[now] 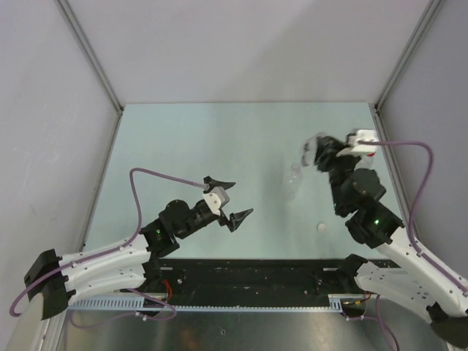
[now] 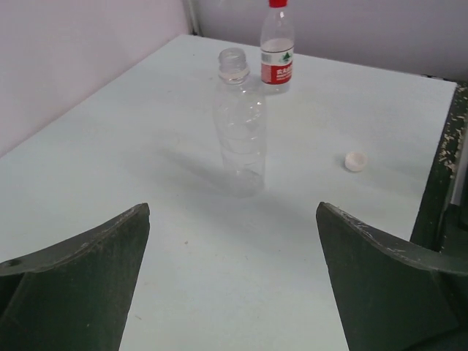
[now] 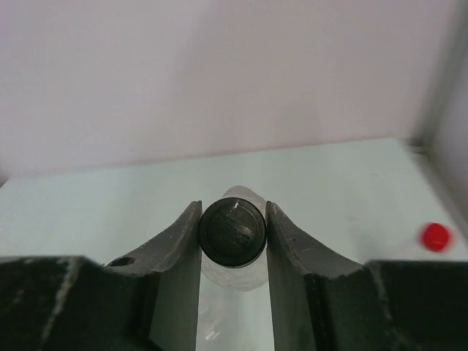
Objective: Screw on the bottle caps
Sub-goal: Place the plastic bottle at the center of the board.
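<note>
My right gripper point(image 3: 232, 208) is shut on the black cap point(image 3: 232, 232), which sits on the neck of a clear bottle point(image 3: 238, 274) below it. From above, that gripper point(image 1: 315, 151) is blurred at the table's right. A second clear bottle point(image 2: 240, 124) point(image 1: 294, 180) stands upright and uncapped mid-table. The whitish cap point(image 2: 355, 161) point(image 1: 321, 228) lies loose on the table near it. Behind stands the labelled bottle point(image 2: 276, 55) with the red cap point(image 2: 278, 3) point(image 3: 435, 236) on it. My left gripper point(image 2: 232, 208) point(image 1: 240, 199) hovers open and holds nothing, left of the uncapped bottle.
Grey walls enclose the pale green table point(image 1: 219, 139) at the back and both sides. A black rail point(image 1: 248, 274) runs along the near edge between the arm bases. Purple cables point(image 1: 157, 174) loop off both wrists.
</note>
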`<state>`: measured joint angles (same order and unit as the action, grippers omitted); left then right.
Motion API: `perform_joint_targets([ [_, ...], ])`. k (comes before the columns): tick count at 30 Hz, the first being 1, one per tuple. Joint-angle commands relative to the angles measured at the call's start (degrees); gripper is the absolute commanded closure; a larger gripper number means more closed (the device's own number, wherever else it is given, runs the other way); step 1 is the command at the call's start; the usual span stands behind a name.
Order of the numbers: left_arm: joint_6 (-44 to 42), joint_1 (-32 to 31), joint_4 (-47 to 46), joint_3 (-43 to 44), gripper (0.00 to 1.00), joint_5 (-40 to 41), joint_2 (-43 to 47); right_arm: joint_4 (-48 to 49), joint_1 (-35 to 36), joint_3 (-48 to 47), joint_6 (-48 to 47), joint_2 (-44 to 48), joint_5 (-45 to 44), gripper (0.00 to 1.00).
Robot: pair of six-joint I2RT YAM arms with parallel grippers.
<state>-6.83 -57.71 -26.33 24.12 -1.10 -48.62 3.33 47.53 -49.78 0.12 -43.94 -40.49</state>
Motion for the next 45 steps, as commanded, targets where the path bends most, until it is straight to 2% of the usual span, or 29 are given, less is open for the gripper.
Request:
perform_joint_targets([
  [1,4.59,0.38,-4.17,-0.19,0.0,7.69,-0.7,0.22,-16.22,-3.37,4.88,-3.29,-2.85,0.94],
  [2,5.49,0.53,-4.43,-0.11,0.0,8.88,-0.78,-0.24,-20.76,-3.65,6.86,-5.56,0.36,0.92],
  [5,8.17,1.07,-4.74,0.11,0.01,10.84,-1.04,1.38,-31.71,-4.13,10.92,-12.27,9.81,0.98],
  [8,8.72,1.18,-4.78,-0.19,0.01,11.38,-1.02,6.69,-36.73,-4.18,9.85,-18.65,16.25,0.97],
  [12,9.55,1.27,-4.79,-0.58,0.01,13.18,-0.95,12.42,-37.78,-4.19,5.28,-25.71,19.52,0.97],
  [19,9.1,1.44,-4.79,-0.86,0.01,14.37,-1.22,17.41,-38.73,0.13,5.95,-34.62,21.13,0.96],
  [22,8.97,1.45,-4.79,-1.1,0.01,14.36,-0.93,19.57,-38.8,2.77,6.74,-36.24,21.21,0.88],
  [26,8.84,1.46,-4.89,-1.19,0.01,13.43,-0.05,20.3,-38.87,5.14,7.41,-37.46,21.04,0.85],
  [38,8.93,1.55,-4.87,-1.13,0.01,13.71,-0.42,18.77,-38.88,10.02,8.48,-36.06,19.37,0.42],
  [45,8.68,1.55,-5.26,-1.54,0.01,10.64,0.4,17.37,-38.87,9.99,7.85,-29.89,19.69,0.15],
])
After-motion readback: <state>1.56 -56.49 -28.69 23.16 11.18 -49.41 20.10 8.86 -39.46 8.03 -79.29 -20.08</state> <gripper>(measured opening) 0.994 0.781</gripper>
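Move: My right hand holds the black-capped bottle high. The clear spot I take it to, beside the red-capped bottle, is about 15 cm ahead, 12 cm right and 25 cm below. The red-capped bottle is some 9 cm right of that spot and 3 cm nearer me; the uncapped clear bottle is roughly 9 cm nearer me and 16 cm left of it. From my empty left hand the spot lies about 23 cm ahead, 36 cm right and 11 cm lower. I swing the held bottle right and forward, over towards the red-capped bottle, then lower it about 22 cm to the board, turning my hand some 20 degrees clockwise and tipping the fingers down about 25. There I open my right fingers off its sides and start easing back. My open left hand drifts about 3 cm forward and 2 cm left, turning slightly counter-clockwise, then waits. ##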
